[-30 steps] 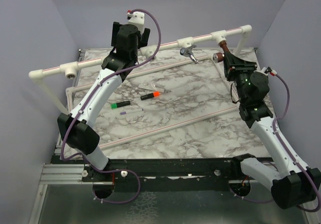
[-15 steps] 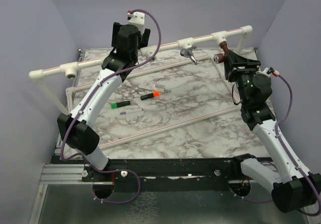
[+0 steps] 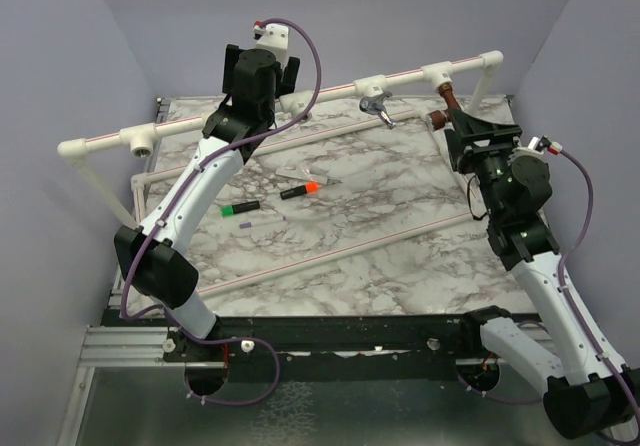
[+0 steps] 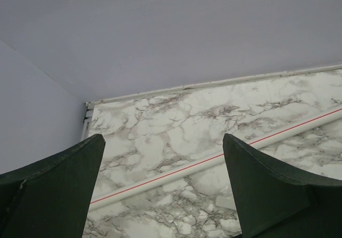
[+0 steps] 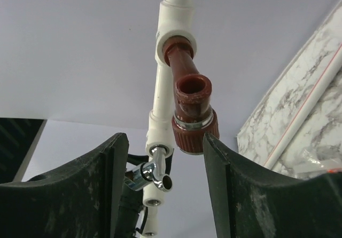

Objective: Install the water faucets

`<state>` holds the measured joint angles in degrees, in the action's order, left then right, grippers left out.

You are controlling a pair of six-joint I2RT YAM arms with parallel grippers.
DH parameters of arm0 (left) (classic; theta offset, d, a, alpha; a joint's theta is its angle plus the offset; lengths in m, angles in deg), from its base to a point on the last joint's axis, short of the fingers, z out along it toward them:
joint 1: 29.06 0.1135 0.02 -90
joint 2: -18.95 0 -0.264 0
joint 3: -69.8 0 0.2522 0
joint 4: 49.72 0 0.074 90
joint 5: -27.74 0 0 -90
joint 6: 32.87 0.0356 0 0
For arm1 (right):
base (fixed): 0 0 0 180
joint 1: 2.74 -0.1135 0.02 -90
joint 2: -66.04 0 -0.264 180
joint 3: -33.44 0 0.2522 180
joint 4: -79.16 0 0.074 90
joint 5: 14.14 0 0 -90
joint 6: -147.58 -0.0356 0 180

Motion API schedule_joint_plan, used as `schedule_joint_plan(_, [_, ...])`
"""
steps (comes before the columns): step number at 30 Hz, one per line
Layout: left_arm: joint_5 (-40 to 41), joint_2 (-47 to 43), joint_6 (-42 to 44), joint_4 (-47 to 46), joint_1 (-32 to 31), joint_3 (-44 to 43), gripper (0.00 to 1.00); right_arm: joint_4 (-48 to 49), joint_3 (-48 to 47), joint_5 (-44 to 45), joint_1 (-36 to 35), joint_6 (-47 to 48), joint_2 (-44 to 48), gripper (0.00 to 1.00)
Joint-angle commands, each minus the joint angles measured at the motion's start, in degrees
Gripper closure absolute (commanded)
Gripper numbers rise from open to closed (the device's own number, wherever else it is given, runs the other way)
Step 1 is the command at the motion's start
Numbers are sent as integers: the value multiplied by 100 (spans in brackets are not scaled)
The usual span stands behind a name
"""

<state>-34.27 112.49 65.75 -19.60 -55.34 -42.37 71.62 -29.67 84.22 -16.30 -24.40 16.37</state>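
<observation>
The copper-coloured faucet [image 3: 443, 106] hangs from the right tee [image 3: 437, 73] of the white pipe rail; in the right wrist view it [image 5: 191, 110] sits screwed into that tee [image 5: 176, 27]. The silver faucet [image 3: 376, 106] sits in the tee to its left and shows in the right wrist view [image 5: 152, 174]. My right gripper [image 3: 456, 121] is open just below the copper faucet, whose ribbed knob is near the right finger [image 5: 240, 184], apart from it. My left gripper [image 3: 262, 63] is open and empty at the rail further left, and its wrist view [image 4: 160, 158] shows mostly the back wall and the table.
Two marker pens, one orange-capped [image 3: 300, 190] and one green-capped [image 3: 239, 208], lie mid-table. A white pipe [image 3: 340, 251] of the frame's base crosses the marble top. The rail [image 3: 200, 126] runs along the back with an open tee [image 3: 140, 146] at left. Walls stand close on both sides.
My right wrist has shifted right and a little nearer, with the gripper staying by the copper faucet. The left arm has not moved.
</observation>
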Motion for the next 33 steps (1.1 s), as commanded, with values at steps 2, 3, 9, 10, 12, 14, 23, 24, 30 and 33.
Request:
schedule_joint_plan(2, [-793, 314, -473, 693, -316, 277, 7, -1053, -227, -192, -44, 789, 213, 36])
schedule_joint_plan(3, [-809, 322, -472, 689, -316, 271, 7, -1127, -269, -217, -44, 951, 239, 36])
schedule_joint_plan(9, [-821, 315, -493, 693, -316, 271, 7, -1489, -557, -268, -45, 2113, 313, 36])
schedule_joint_plan(10, [-821, 314, -492, 693, -316, 272, 7, -1520, -599, -265, -42, 2353, 318, 36])
schedule_joint_plan(12, [-828, 306, -493, 693, -316, 275, 7, -1524, -614, -243, -49, 2802, 347, 36])
schedule_joint_plan(14, [-826, 306, -493, 693, -324, 281, 7, -1566, -635, -161, -44, 3181, 384, 36])
schedule_joint_plan(23, [-797, 306, -467, 693, -324, 292, 7, -1414, -867, 133, -48, 6499, 648, 36])
schedule_joint_plan(24, [-795, 306, -462, 693, -325, 288, 7, -1392, -889, 154, -48, 6863, 686, 35])
schedule_joint_plan(30, [-795, 316, -467, 693, -325, 287, 7, -1355, -1085, 105, -44, 9183, 816, 35])
schedule_joint_plan(33, [-797, 316, -467, 693, -325, 282, 7, -1349, -1126, -45, -46, 10227, 873, 35])
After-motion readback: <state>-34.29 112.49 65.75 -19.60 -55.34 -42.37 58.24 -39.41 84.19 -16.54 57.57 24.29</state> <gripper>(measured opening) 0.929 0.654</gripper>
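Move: The red-brown faucet, hanging in its white tee, lies some 5 cm ahead of the right hand, 2 cm to its left and 1 cm below; the tee is 9 cm ahead, 4 cm left and 2 cm up. The chrome faucet is about 14 cm left and 6 cm ahead, level; the pipe corner 5 cm right, 10 cm ahead and 3 cm up. From the left hand the red-brown faucet lies roughly 30 cm right and 9 cm back, level. The red-brown faucet is left in its tee as the right hand, fingers already parted and staying open, moves off about 5 cm back and 5 cm to the right, dipping slightly before it climbs. Meanwhile the wrist rolls some 80 degrees, left side going down, bringing the stacked fingers side by side, still pointing forward. ##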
